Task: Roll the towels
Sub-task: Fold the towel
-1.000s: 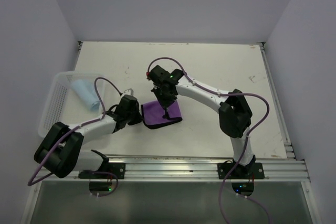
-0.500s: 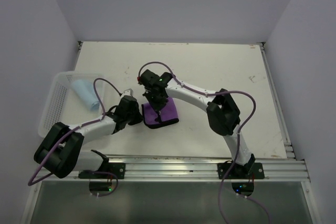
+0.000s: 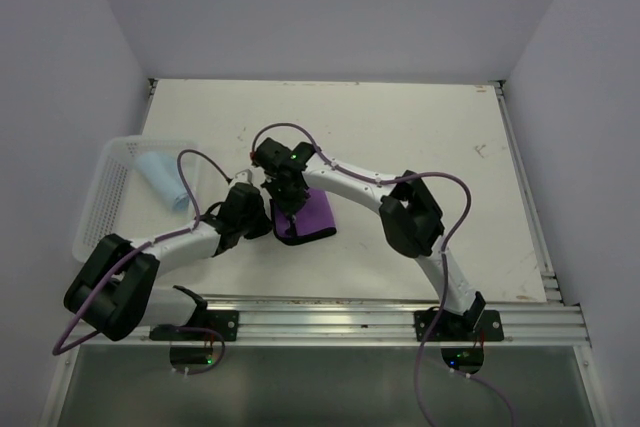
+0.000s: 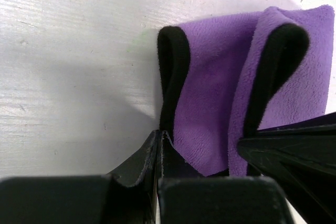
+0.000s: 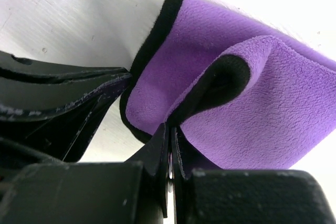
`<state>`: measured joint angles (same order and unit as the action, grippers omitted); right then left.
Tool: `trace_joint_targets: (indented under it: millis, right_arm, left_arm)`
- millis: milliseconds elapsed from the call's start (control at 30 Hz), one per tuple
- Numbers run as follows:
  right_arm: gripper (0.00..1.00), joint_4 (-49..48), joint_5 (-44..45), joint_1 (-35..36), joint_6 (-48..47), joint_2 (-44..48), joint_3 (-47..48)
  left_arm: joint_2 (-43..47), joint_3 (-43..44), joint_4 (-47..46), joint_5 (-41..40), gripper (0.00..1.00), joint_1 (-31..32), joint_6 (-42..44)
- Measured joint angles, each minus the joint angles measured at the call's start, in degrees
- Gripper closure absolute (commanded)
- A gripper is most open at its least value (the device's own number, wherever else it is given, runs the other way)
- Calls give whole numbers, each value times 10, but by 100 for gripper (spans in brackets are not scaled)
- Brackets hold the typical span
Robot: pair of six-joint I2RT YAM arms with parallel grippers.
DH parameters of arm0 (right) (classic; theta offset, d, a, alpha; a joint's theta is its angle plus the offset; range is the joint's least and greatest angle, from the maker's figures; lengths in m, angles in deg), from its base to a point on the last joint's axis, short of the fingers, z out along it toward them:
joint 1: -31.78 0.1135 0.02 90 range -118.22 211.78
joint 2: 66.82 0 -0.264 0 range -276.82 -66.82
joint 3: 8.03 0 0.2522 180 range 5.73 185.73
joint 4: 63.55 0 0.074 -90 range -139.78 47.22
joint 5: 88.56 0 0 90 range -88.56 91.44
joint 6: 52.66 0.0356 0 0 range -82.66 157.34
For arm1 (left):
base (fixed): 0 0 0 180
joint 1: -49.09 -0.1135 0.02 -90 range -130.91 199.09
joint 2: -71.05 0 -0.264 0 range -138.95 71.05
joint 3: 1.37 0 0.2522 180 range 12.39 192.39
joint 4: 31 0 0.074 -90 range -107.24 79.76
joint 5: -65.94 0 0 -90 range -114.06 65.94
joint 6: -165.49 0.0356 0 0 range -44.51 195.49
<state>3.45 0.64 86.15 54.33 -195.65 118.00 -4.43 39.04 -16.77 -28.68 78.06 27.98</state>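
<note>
The dark towel (image 3: 308, 217) lies purple face up on the table, partly rolled, with a black hem (image 4: 170, 72). My left gripper (image 3: 264, 219) is shut at its left edge, the hem running into the closed tips (image 4: 161, 134). Over the towel, my right gripper (image 3: 289, 209) is shut on a raised fold (image 5: 226, 77) that runs down into its tips (image 5: 169, 127). The two grippers nearly touch. The light blue towel (image 3: 163, 179) lies rolled in the white mesh basket (image 3: 98, 209) at the far left.
The basket overhangs the table's left edge. A metal rail (image 3: 350, 312) runs along the near edge between the arm bases. A white wall closes the back of the table (image 3: 400, 117).
My right gripper has moved left towards the left gripper, carrying the towel's fold with it, so the purple towel now looks narrower. The left arm has stayed put.
</note>
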Motion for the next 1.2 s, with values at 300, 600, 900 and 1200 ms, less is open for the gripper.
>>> trace_joint_targets:
  millis: [300, 600, 900, 1200]
  right_arm:
    - [85, -1, -2, 0, 8, -18, 5]
    - [67, -2, -4, 0, 21, -30, 30]
    - [62, -3, -2, 0, 30, -30, 35]
    - [62, -19, 3, -9, 46, 20, -15]
  left_arm:
    - [2, -2, 0, 0, 100, 0, 0]
    - [11, -9, 0, 1, 100, 0, 0]
    - [17, -11, 6, 1, 100, 0, 0]
    - [23, -11, 18, -1, 100, 0, 0]
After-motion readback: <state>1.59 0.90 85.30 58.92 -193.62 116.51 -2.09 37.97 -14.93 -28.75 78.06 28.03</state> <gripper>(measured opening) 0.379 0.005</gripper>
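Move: Just below and to the left of the right hand, which already pinches the near end of the purple towel's black-trimmed flap, lies the towel's left border, its middle about 4 cm left, 1 cm ahead and 4 cm down. The flap's middle is some 3 cm ahead and 1 cm right of this hand; the towel's middle is around 4 cm right and level with it, 4 cm down. From the left hand the left border's middle lies about 2 cm ahead, straight on. Lowering the flap towards the towel's left border, the right hand sinks a little over 1 cm, opens its fingers to roughly a third and lets go while shifting about 1.5 cm left. It then lifts some 2.5 cm from its lowest point, easing back to the right. The left hand's shut fingertips stay against the left border, creeping back slightly. ##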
